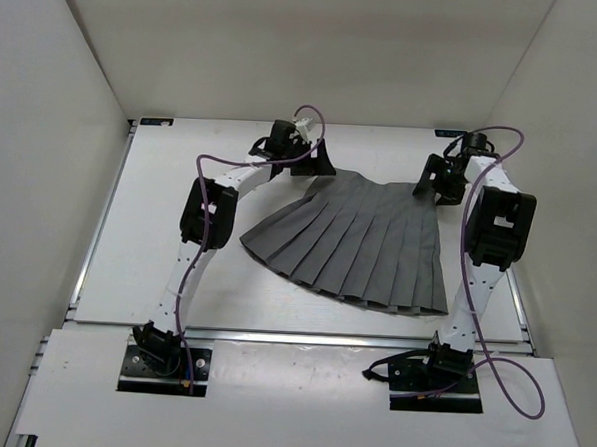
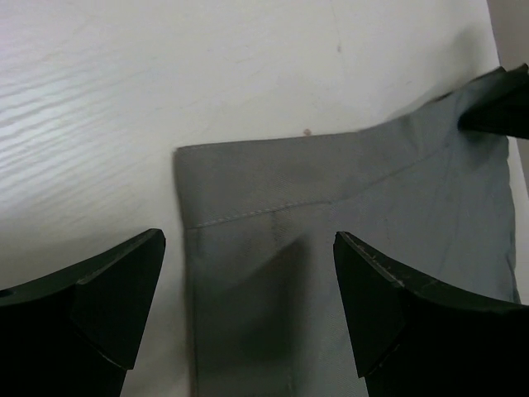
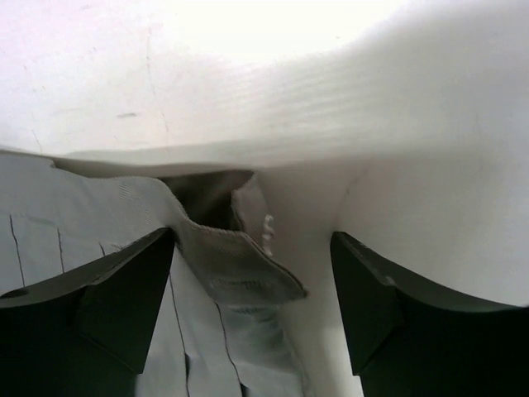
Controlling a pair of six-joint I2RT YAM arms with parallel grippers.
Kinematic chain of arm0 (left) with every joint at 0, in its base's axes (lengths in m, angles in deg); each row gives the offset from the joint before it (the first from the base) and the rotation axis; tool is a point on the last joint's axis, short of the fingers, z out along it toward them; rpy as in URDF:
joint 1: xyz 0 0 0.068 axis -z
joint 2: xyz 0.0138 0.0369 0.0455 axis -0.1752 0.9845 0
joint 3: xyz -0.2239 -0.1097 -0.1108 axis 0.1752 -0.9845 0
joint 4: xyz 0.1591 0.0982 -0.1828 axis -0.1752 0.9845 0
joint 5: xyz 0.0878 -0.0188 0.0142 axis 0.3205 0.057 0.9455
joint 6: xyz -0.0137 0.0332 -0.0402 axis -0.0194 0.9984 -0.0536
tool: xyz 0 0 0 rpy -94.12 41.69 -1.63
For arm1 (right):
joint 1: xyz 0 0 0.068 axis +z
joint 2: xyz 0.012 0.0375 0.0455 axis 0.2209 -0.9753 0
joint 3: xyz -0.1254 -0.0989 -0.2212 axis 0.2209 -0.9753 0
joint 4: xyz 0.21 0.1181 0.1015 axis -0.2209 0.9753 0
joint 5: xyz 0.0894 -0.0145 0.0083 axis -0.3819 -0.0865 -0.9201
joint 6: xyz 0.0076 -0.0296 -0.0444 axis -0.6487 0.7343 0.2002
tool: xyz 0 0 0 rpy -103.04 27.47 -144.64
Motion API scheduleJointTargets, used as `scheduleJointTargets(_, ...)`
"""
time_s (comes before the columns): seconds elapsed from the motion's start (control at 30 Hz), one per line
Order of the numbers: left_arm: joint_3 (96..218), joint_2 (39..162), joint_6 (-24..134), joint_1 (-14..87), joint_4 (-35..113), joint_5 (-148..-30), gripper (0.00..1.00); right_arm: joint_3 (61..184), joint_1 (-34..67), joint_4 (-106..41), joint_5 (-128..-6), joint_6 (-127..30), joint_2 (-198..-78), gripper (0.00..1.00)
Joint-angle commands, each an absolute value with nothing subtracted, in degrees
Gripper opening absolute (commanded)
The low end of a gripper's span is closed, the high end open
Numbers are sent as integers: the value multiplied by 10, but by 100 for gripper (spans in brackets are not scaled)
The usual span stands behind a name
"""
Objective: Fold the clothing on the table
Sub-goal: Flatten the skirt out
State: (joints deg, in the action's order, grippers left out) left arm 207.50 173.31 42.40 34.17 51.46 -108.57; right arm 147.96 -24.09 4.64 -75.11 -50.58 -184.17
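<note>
The clothing (image 1: 363,242), a dark grey pleated skirt, lies fanned out on the white table (image 1: 147,246), its narrow waistband at the far side. My left gripper (image 1: 311,166) hovers over the waistband's left corner. In the left wrist view this gripper (image 2: 248,306) is open, and the flat skirt corner (image 2: 273,240) lies between its fingers. My right gripper (image 1: 433,185) is at the waistband's right corner. In the right wrist view it (image 3: 252,306) stands open around a curled-up flap of the skirt (image 3: 240,256), its fingers not closed on it.
White walls enclose the table at the left, back and right. A metal rail (image 1: 303,336) runs along the near edge by the arm bases. The right gripper's dark finger (image 2: 496,103) shows at the right edge of the left wrist view.
</note>
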Motion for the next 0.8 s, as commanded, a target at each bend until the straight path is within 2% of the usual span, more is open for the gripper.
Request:
scheduleJointTargets(0.0, 2047, 1728, 413, 353, 558, -1122, 95, 1501, -222, 41, -754, -501, -1865, 73)
scheduleJointTargets(0.07, 2041, 1726, 417, 356, 560, -1121, 94, 1500, -222, 37, -767, -500, -1865, 68)
scheduleJointTargets(0.27, 2050, 1733, 405, 358, 554, -1124, 89, 1498, -216, 30, -790, -496, -1863, 63)
scheduleJointTargets(0.53, 2043, 1733, 347, 354, 512, -1166, 68, 1504, -228, 24, -812, -501, -1863, 54)
scheduleJointTargets(0.67, 2037, 1726, 354, 357, 519, -1165, 48, 1503, -237, 24, -815, -500, -1861, 43)
scheduleJointTargets(0.73, 2033, 1724, 348, 357, 512, -1166, 34, 1505, -236, 24, -818, -498, -1860, 37)
scheduleJointTargets(0.77, 2034, 1721, 347, 358, 506, -1172, 22, 1501, -238, 24, -818, -498, -1861, 31)
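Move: The skirt's left waist corner lies just under the left fingers, about 2 cm back, 1 cm left and 2 cm down. From that hand, the left hem corner is roughly 22 cm back and 20 cm left, and the right waist corner some 5 cm back and 27 cm to the right. That right waist corner is about 2 cm left of and 1 cm below the right hand, level with it; the right hem corner sits about 35 cm behind, almost in line. Both hands close on the skirt's waist corners, their fingers gathering cloth between the tips. The left draws back about 3 cm and right 2 cm, sinking 1 cm near the end as its fingers tip down some 10 degrees and close from wide open; the right slides mostly left, about 2.5 cm, its already narrowing fingers closing further on the folded corner. ##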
